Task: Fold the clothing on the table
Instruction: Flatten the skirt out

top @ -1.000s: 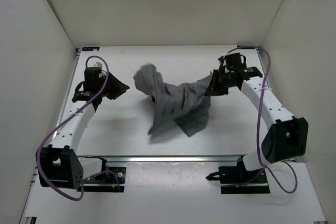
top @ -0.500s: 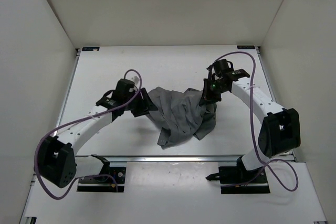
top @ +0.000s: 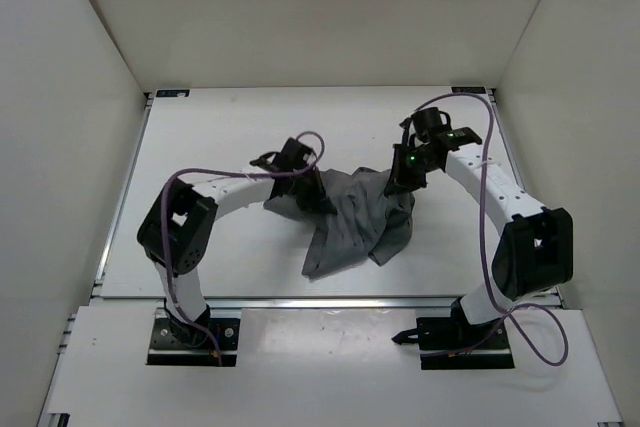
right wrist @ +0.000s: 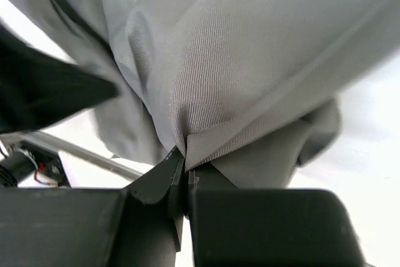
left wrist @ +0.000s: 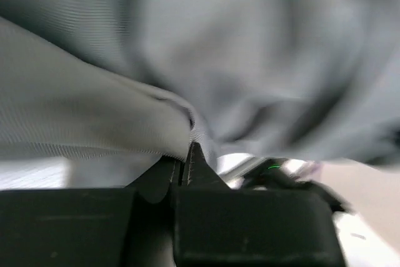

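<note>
The dark grey clothing lies bunched in the middle of the white table. My left gripper is near the garment's upper middle. In the left wrist view its jaws are shut, with a fold of the clothing pinched at their tips. My right gripper is at the garment's upper right corner. In the right wrist view it is shut on a hemmed edge of the clothing, which hangs down from the fingers.
White walls stand on three sides of the table. A silver rail runs along the near edge, in front of both arm bases. Purple cables loop over both arms. Bare tabletop lies to the left and behind the garment.
My left arm swung from the table's left side to the garment, its gripper opening on the way and then closing on the fabric. The right gripper moved slightly inward and the stretched cloth slumped into a heap.
</note>
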Robot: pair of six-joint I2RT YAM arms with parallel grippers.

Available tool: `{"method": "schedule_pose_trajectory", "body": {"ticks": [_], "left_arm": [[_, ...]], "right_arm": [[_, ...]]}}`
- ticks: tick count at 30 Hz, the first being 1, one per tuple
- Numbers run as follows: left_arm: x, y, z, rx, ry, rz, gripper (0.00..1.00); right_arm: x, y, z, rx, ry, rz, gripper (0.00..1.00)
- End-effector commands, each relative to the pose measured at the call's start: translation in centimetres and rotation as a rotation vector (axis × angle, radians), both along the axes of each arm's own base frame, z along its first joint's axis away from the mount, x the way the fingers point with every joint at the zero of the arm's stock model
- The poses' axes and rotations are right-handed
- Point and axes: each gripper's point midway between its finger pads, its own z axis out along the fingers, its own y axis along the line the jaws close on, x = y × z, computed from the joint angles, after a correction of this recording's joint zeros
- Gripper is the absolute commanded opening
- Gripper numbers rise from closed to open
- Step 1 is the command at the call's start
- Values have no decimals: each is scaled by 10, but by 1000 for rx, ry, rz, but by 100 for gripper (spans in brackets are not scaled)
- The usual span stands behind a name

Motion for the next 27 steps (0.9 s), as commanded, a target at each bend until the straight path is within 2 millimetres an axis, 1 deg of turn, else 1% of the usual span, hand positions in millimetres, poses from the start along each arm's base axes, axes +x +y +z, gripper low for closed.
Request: {"method": "schedule_pose_trajectory", "body": {"ticks": [1, 2, 3, 4, 5, 6, 7, 8, 9, 10, 11, 12, 13, 14, 15, 16, 17, 18, 19, 20, 21, 22, 23, 24, 25, 26, 27], "left_arm": [[67, -12, 136, -200, -286, 59, 0], [74, -7, 171, -223, -352, 71, 0], [78, 7, 197, -226, -396, 96, 0], [86, 21, 209, -220, -440, 119, 0], [79, 32, 226, -230, -465, 126, 0], [76, 49, 236, -231, -484, 154, 0], [74, 62, 237, -228, -487, 172, 0], [63, 76, 245, -248, -508, 188, 0], [52, 84, 242, -248, -516, 195, 0], [45, 91, 233, -249, -491, 206, 0], [37, 98, 240, -255, -515, 214, 0], [28, 102, 239, -257, -519, 216, 0], [23, 105, 229, -249, -498, 217, 0], [18, 105, 230, -251, -511, 208, 0], [17, 108, 222, -231, -504, 215, 0], [19, 112, 210, -208, -484, 223, 0], [22, 116, 205, -207, -474, 225, 0], [26, 119, 196, -199, -460, 231, 0], [35, 124, 182, -171, -439, 245, 0], [43, 135, 173, -120, -447, 267, 0], [48, 140, 159, -81, -415, 276, 1], [60, 149, 144, -33, -413, 282, 4], [66, 160, 135, 0, -403, 297, 5], [73, 164, 125, 21, -393, 289, 12], [80, 169, 115, 36, -371, 295, 18], [83, 174, 112, 34, -364, 288, 26], [82, 173, 105, 20, -343, 259, 39]], "right_arm": [[27, -34, 55, -14, -201, -75, 0], [29, -38, 67, 2, -240, -76, 0], [32, -48, 88, 23, -318, -100, 0], [33, -56, 110, 30, -396, -109, 0], [29, -62, 126, 26, -450, -110, 0], [26, -69, 143, 22, -504, -131, 0], [23, -75, 147, -2, -531, -127, 0], [16, -80, 161, -8, -569, -133, 0], [9, -82, 169, -4, -596, -132, 0], [6, -81, 179, 9, -623, -120, 0], [1, -82, 190, 20, -649, -125, 0], [-1, -82, 203, 34, -686, -125, 0], [-3, -78, 208, 53, -694, -109, 0], [0, -74, 212, 64, -691, -102, 0], [2, -71, 219, 69, -695, -96, 0], [10, -63, 218, 84, -678, -70, 0], [13, -51, 214, 96, -658, -31, 0], [23, -44, 213, 100, -651, -19, 0], [27, -32, 211, 110, -642, 13, 0], [34, -18, 195, 120, -588, 44, 0], [49, -14, 180, 112, -542, 45, 0], [57, -1, 161, 106, -475, 68, 0], [60, 3, 145, 82, -423, 62, 2], [66, 7, 127, 51, -366, 72, 7], [67, 9, 105, 12, -293, 77, 19], [68, 4, 90, -49, -257, 55, 30], [63, 4, 75, -71, -200, 43, 32]]}}
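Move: Both hands already pinch the bunched skirt. Its middle lies about 5 cm right of the left hand, 2 cm back and 3 cm below; its near hem is some 13 cm back, level sideways and 4 cm below. The open table where the left grip is taken is about 8 cm ahead, 15 cm left and 4 cm below. From the right hand, the skirt's middle is about 9 cm left, 6 cm back and 8 cm down; its open-table spot is 8 cm ahead, 1 cm left and 11 cm down. With the skirt pinched in both hands, the arms whip it up over 20 cm, the left also going left and forward, the right swinging briefly right and back. Both then sweep down and forward, ending about 10 cm above their starts, the left hand some 15 cm farther left. The fingertips tilt up steeply and partly return; both grippers begin opening at the very end. ##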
